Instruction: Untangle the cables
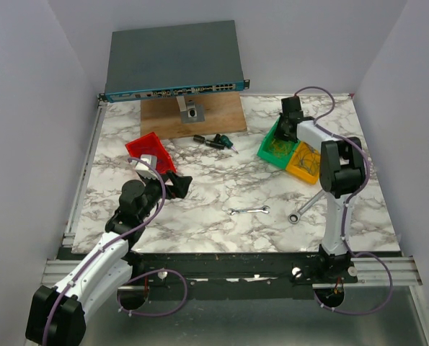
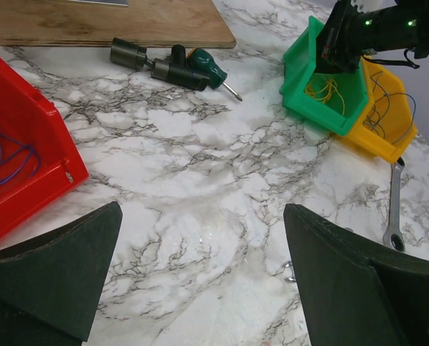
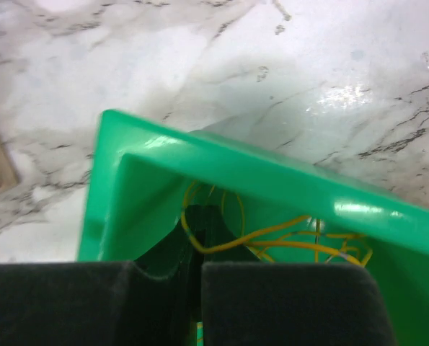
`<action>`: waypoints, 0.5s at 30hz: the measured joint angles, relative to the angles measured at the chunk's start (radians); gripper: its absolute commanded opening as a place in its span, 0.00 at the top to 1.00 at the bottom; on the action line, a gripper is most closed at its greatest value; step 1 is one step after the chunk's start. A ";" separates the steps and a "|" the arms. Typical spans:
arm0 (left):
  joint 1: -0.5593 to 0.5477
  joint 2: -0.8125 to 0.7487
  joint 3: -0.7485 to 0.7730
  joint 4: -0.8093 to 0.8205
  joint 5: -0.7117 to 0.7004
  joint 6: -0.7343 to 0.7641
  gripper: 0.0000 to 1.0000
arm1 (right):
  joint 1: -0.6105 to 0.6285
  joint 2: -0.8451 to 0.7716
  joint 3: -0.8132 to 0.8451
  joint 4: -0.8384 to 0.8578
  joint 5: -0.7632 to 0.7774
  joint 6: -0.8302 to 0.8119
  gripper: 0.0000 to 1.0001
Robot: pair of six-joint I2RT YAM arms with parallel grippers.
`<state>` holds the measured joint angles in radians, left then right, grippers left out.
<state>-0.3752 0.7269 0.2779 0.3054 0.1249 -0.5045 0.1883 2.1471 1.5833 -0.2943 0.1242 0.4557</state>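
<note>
The cables lie sorted in bins: thin blue strands (image 2: 1, 155) in the red bin (image 2: 34, 144), yellow strands (image 3: 301, 241) in the green bin (image 3: 221, 169), and more fine wires (image 2: 380, 108) in the yellow bin (image 2: 398, 133). My right gripper (image 3: 202, 216) reaches down inside the green bin (image 1: 274, 150), shut, with one yellow cable kinked across the seam of its fingertips. My left gripper (image 2: 201, 216) hovers wide open over bare marble beside the red bin (image 1: 151, 151), nothing between its fingers (image 2: 63, 267).
Two silver wrenches (image 1: 249, 210) (image 1: 304, 207) lie on the marble near the front. A green-handled screwdriver with dark bits (image 1: 214, 141) lies mid-table. A wooden board (image 1: 192, 115) and a grey network switch (image 1: 172, 61) stand at the back.
</note>
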 measured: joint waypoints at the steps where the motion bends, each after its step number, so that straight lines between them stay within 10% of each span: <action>1: 0.000 0.000 0.000 0.000 0.000 0.000 0.01 | 0.000 0.018 0.014 -0.004 0.014 0.000 0.99; 15: 0.000 0.006 0.000 0.000 0.000 0.000 0.01 | 0.001 -0.069 0.017 -0.068 0.055 -0.019 0.59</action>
<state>-0.3752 0.7334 0.2779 0.3050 0.1253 -0.5045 0.1894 2.0781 1.6005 -0.3618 0.1787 0.4370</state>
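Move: The right gripper, fingers shut, is down inside the green bin at the yellow cable; the coil's middle is about 3 cm back and 2 cm below it, barely 1 cm to the right. The orange bin is roughly 8 cm right and 8 cm back, the green screwdriver some 18 cm left and 2 cm back. From the idle left gripper the yellow cable is about 23 cm forward, 28 cm right and 15 cm below. Press the right gripper the last centimetre or so down into the green bin among the yellow loops, easing slightly right. Then open the fingers to about a third and, as they part to free the yellow strand, lift some 4.5 cm from the lowest point, away from the coil, with the fingers still slanting forward and down. ##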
